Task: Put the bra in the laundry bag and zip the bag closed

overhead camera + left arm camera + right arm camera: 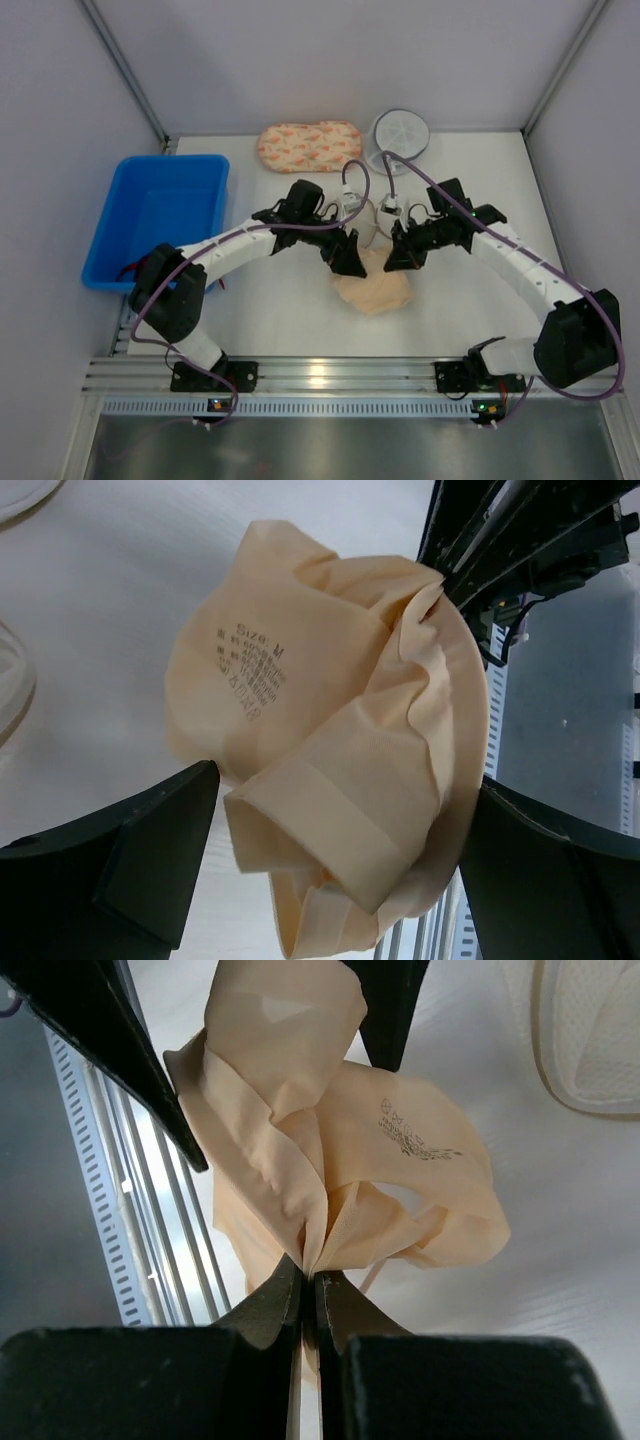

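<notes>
The beige bra hangs bunched above the table in front of both grippers. My right gripper is shut on a pinched fold of the bra. My left gripper is open, its jaws standing on either side of a folded part of the bra without closing on it. In the top view the left gripper and right gripper face each other over the bra. The mesh laundry bag lies just behind them, mostly hidden in the top view. Its edge shows in the left wrist view.
A white round ribbed container and an oblong peach floral pouch sit at the back of the table. A blue bin stands at the left, with a bit of red cloth at its near edge. The metal rail runs along the front.
</notes>
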You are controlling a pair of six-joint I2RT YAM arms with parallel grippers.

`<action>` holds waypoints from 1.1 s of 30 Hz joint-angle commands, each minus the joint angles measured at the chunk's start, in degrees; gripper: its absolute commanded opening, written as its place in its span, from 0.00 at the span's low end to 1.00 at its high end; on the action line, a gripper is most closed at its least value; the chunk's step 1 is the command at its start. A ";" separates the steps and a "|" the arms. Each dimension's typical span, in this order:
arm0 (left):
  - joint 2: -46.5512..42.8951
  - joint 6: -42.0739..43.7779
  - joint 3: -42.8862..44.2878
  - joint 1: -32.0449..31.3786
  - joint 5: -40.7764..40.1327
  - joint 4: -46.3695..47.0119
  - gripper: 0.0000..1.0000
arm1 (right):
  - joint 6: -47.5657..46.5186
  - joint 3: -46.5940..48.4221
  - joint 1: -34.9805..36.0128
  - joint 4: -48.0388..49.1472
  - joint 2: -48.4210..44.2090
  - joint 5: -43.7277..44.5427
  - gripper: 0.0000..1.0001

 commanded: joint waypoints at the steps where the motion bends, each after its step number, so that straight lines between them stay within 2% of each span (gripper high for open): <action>1: -0.61 -0.23 1.77 -1.48 3.72 5.46 0.98 | -1.94 2.55 2.10 0.22 -2.03 -0.96 0.00; 3: -0.27 -0.84 1.94 -2.00 3.81 5.64 0.96 | -1.32 2.91 2.63 0.75 -2.55 -1.05 0.00; 4: 0.00 -1.37 2.12 -2.09 4.08 5.64 0.89 | -0.89 3.00 2.89 1.27 -2.82 -0.96 0.00; 5: 0.52 -2.07 2.56 -2.09 5.47 5.73 0.65 | -0.01 3.08 2.98 2.41 -3.34 -0.61 0.00; 8: 0.27 -2.95 2.48 -2.09 5.92 5.64 0.32 | 1.14 3.17 2.90 3.82 -4.14 0.96 0.00; 9: -0.08 -3.13 2.56 -2.09 6.45 5.64 0.13 | 1.84 3.26 2.90 4.52 -4.75 1.32 0.00; 10: -0.35 -3.39 2.47 -2.09 6.45 5.73 0.07 | 1.93 3.44 2.90 4.79 -4.93 1.67 0.00; 11: -0.61 -3.66 2.47 -2.01 6.62 5.73 0.04 | 2.37 3.52 2.98 4.97 -5.28 2.98 0.05; 12: -1.40 -3.66 2.47 -2.01 6.71 5.73 0.00 | 2.55 3.70 2.90 5.06 -5.45 3.95 0.19; 13: -1.84 -3.75 2.56 -1.92 6.63 5.73 0.00 | 2.81 3.87 2.81 5.06 -5.46 4.92 0.38; 14: -2.37 -3.75 2.65 -1.92 6.63 5.73 0.00 | 3.42 3.88 2.63 5.06 -5.89 6.32 0.77; 16: -3.95 -3.48 2.39 -1.74 6.97 5.73 0.00 | 3.95 3.44 0.71 5.58 -6.68 6.60 0.99; 20: -5.18 -1.81 2.21 -1.74 8.21 5.82 0.00 | 3.34 3.96 -1.67 4.98 -7.57 4.68 0.99; 26: -4.66 -0.67 4.23 -1.74 8.83 5.73 0.00 | 4.74 7.92 -1.67 0.58 0.24 -6.55 0.99; 33: -4.13 1.79 7.65 -1.66 6.98 5.73 0.00 | 5.54 7.83 -0.53 -0.91 5.35 -13.87 0.99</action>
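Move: The bra hangs bunched from the right gripper's shut tips, its middle about 7 cm to the left of that gripper, 3 cm back and 4 cm lower. The open left gripper already straddles its upper folds, with the bra's middle some 4 cm to the right, 3 cm back and 4 cm below. From the left gripper, the laundry bag's open pouch lies about 14 cm straight ahead, with its round flap as far ahead and 13 cm to the right, both 14 cm below. Shut the left gripper on the bra folds between its fingers while easing back and right a couple of centimetres, then lift about 6 cm with the grip kept. Once the left holds, open the right fingers fully to let go and draw them up and forward some 4 cm; then bring them left and slightly down and back, still wide open, around the hanging cloth again. ##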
